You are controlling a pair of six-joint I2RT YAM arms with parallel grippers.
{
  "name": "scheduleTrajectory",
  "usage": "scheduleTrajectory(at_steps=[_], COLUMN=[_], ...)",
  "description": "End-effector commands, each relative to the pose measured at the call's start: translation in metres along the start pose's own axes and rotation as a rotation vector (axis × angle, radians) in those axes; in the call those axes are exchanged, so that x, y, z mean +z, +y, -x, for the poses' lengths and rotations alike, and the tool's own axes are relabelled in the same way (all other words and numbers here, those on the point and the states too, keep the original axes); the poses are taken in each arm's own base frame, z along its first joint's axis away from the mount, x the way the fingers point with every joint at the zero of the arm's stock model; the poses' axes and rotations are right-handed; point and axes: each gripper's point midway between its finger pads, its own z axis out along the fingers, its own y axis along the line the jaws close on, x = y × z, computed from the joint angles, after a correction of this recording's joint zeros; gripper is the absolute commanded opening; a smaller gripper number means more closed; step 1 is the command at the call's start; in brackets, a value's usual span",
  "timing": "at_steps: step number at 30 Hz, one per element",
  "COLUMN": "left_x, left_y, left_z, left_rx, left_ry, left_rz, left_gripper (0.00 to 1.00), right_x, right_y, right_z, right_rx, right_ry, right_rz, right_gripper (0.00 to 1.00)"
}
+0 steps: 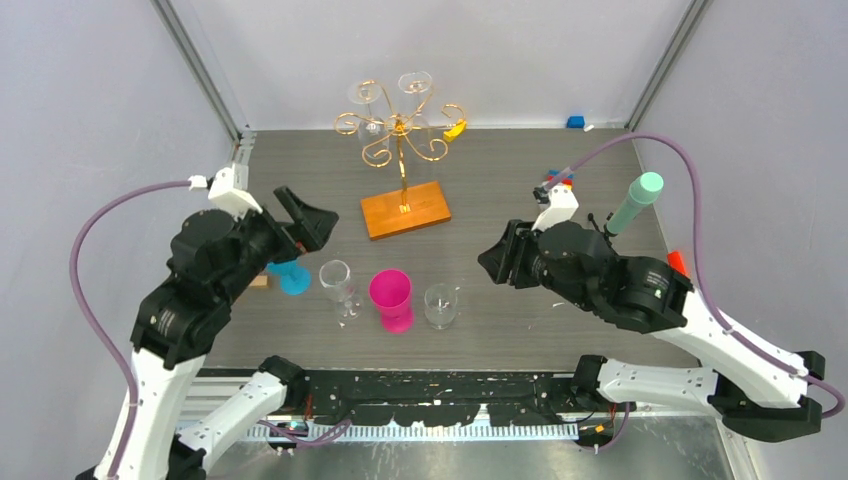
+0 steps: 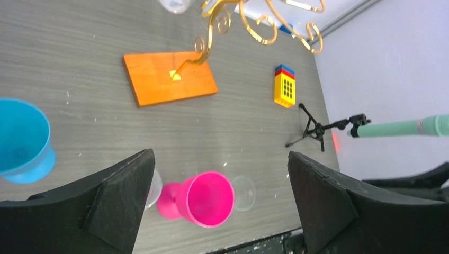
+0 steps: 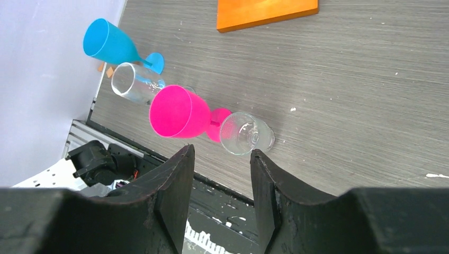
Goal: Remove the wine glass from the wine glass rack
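Note:
The wine glass rack [image 1: 400,128] is a gold wire tree on an orange wooden base [image 1: 405,208] at the back middle of the table. Two clear wine glasses [image 1: 366,95] [image 1: 414,82] hang upside down from its upper arms. My left gripper [image 1: 310,218] is left of the base, open wide and empty; its wrist view shows the base [image 2: 169,78] and gold arms [image 2: 254,24] ahead. My right gripper [image 1: 497,262] is to the right of the base, open, with nothing between its fingers [image 3: 180,174].
Along the front stand a blue goblet [image 1: 292,277], a clear wine glass [image 1: 338,285], a pink goblet [image 1: 392,298] and a short clear glass [image 1: 440,305]. A small black tripod [image 2: 317,128] with a mint handle [image 1: 636,203] and a yellow block [image 2: 285,87] are on the right.

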Motion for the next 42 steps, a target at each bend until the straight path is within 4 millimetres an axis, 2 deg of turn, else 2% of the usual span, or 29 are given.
scheduleTrajectory(at_steps=[1, 7, 10, 13, 16, 18, 22, 26, 30, 34, 39, 42], left_x=[0.013, 0.047, 0.073, 0.108, 0.138, 0.162, 0.202, 0.24, 0.266, 0.283, 0.3, 0.304], left_y=[-0.026, -0.044, -0.053, -0.057, -0.047, -0.032, -0.018, -0.004, 0.001, -0.004, 0.001, 0.0], left_z=[0.055, 0.082, 0.096, 0.112, 0.134, 0.147, 0.16, 0.16, 0.159, 0.159, 0.146, 0.141], left_rx=[-0.04, -0.031, -0.037, -0.053, -0.101, -0.158, -0.187, -0.197, -0.218, -0.257, -0.308, -0.347], left_ry=[-0.159, -0.191, -0.205, -0.199, -0.189, -0.174, -0.134, -0.063, -0.002, 0.042, 0.099, 0.122], left_rz=[-0.026, -0.022, -0.022, -0.033, -0.038, -0.049, -0.092, -0.14, -0.215, -0.319, -0.348, -0.375], left_gripper=[1.0, 1.0, 1.0, 1.0, 0.99, 0.91, 0.89, 0.9, 0.9, 0.91, 0.78, 0.64], right_x=[-0.001, 0.005, 0.003, 0.0, -0.003, -0.003, 0.001, 0.007, 0.014, 0.023, 0.034, 0.039], right_y=[0.002, 0.01, 0.013, 0.014, 0.017, 0.02, 0.024, 0.026, 0.029, 0.03, 0.036, 0.037], right_z=[0.009, -0.012, -0.015, -0.01, 0.0, 0.005, 0.011, 0.008, 0.004, 0.0, -0.004, -0.006], right_rx=[0.004, 0.012, 0.013, 0.014, 0.017, 0.017, 0.004, -0.003, 0.003, 0.004, -0.014, -0.028], right_ry=[-0.043, 0.038, 0.048, 0.029, -0.006, -0.023, -0.039, -0.024, -0.009, 0.002, 0.025, 0.034], right_rz=[0.015, 0.065, 0.084, 0.097, 0.105, 0.117, 0.111, 0.102, 0.102, 0.085, 0.078, 0.072], right_gripper=[0.49, 0.49, 0.49, 0.49, 0.49, 0.49, 0.49, 0.49, 0.49, 0.49, 0.49, 0.49])
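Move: The clear glass at the rack's far left, hanging foot up, is about 33 cm ahead of the left hand, some 8 cm to its right, its middle roughly 8 cm lower. The other hanging glass is about 9 cm to the right of it and 3 cm farther out; the rack's post stands some 9 cm nearer than the first glass and 6 cm to the right of it. From the right hand, that first glass is about 33 cm ahead and 21 cm left, its middle slightly below. The left hand sweeps forward about 34 cm past the rack's left side towards the far-left hanging glass, rising some 6 cm at first and then sinking to just below its starting height, while it rolls about 20 degrees with its left side dipping, swings a little right, and narrows its wide-open fingers by about a third as it comes close to the stem and foot. The right hand, empty and half open, drifts a few centimetres left and down above the front of the table. ##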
